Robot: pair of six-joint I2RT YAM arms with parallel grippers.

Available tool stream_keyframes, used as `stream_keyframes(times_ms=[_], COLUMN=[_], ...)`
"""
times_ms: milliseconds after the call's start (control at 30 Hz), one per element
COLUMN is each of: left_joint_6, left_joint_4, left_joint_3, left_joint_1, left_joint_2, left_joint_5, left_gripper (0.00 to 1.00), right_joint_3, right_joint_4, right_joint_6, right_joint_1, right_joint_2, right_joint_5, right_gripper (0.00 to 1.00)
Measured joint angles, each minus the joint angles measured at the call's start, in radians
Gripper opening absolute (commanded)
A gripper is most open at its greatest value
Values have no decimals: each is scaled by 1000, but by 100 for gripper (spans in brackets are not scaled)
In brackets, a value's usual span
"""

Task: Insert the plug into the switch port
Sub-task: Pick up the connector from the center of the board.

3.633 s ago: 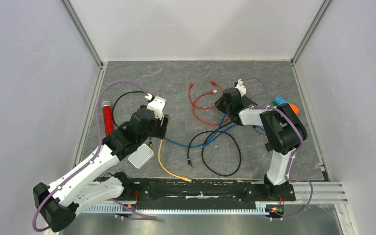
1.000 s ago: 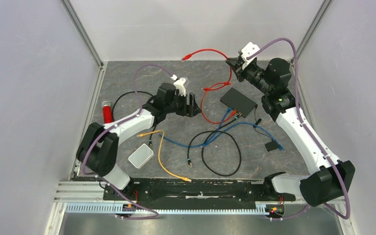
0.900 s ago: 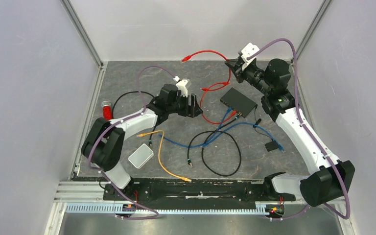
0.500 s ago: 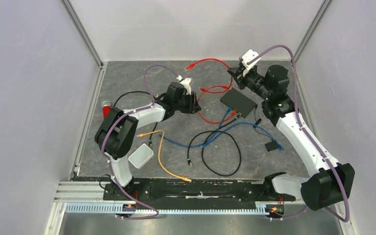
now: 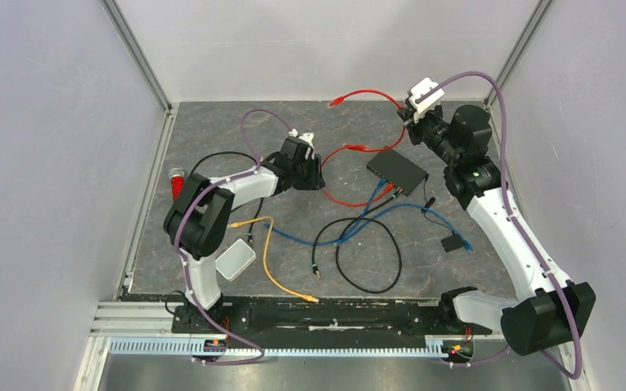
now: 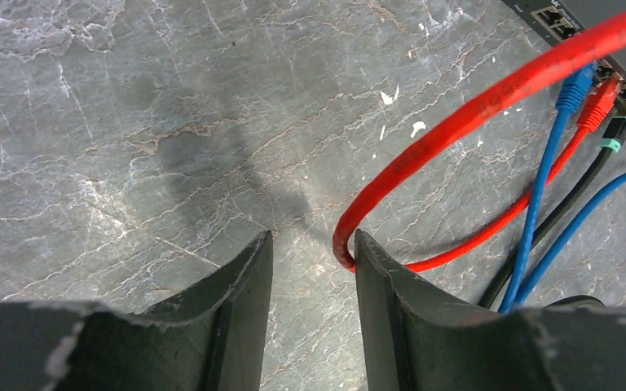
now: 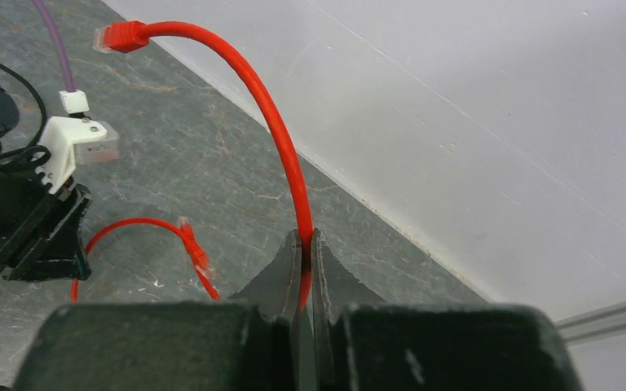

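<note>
My right gripper (image 5: 412, 114) is raised over the far right of the mat, shut on a red cable (image 7: 281, 138). The cable arcs up and left to its free plug (image 7: 122, 34), which hangs in the air (image 5: 336, 103). The black switch (image 5: 397, 172) lies flat below that gripper, with red, blue and black plugs in its near ports (image 6: 599, 106). My left gripper (image 6: 311, 240) is low over the mat left of the switch, jaws partly apart, nothing pinched. A loop of red cable (image 6: 346, 244) rests against its right finger's inner tip.
A second red plug (image 5: 357, 148) hangs in the air near the switch. Blue (image 5: 310, 241), black (image 5: 367, 261) and orange (image 5: 273, 273) cables sprawl across the middle. A white box (image 5: 235, 260) and a red tube (image 5: 178, 181) sit at the left. White walls close off three sides.
My left gripper has reached right to the red loop and narrowed its jaws. My right gripper has lifted the held cable and its free plug.
</note>
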Motion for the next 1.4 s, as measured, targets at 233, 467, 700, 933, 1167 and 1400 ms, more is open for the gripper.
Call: stream_keyframes(times_ms=[233, 467, 700, 933, 1167, 1400], left_joint_6=[-1, 0, 2, 10, -23, -140], left_joint_4=[-69, -118, -115, -115, -1, 88], left_joint_3=[45, 49, 47, 23, -5, -10], left_joint_1=[1, 14, 17, 17, 17, 17], left_joint_2=[30, 50, 32, -224, -491, -456], left_joint_5=[-33, -52, -35, -32, -14, 29], left_gripper=[45, 47, 61, 71, 71, 69], right_joint_3=[5, 5, -3, -76, -409, -623], right_joint_4=[-41, -42, -12, 56, 233, 423], right_joint_6=[-65, -126, -11, 320, 729, 980], right_joint_1=[0, -2, -8, -12, -12, 41], right_joint_2=[-1, -5, -11, -24, -84, -106], right_joint_5=[150, 289, 220, 142, 133, 203], right_gripper=[0, 0, 0, 0, 0, 0])
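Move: The held red cable's raised free plug is some 14 cm left and 2 cm ahead of the right hand, roughly level, and about 31 cm above, 2 cm right of the left. The switch is some 33 cm below the right hand, 5 cm ahead, 2 cm right. From the left hand, a red cable bend lies 2 cm right and 3 cm lower; loose red plugs 11 cm ahead, 9 cm right. Left dips, opens, rises 25 cm; right, still pinching red cable, swings right, returns, sinks rolling 16 cm towards switch. ##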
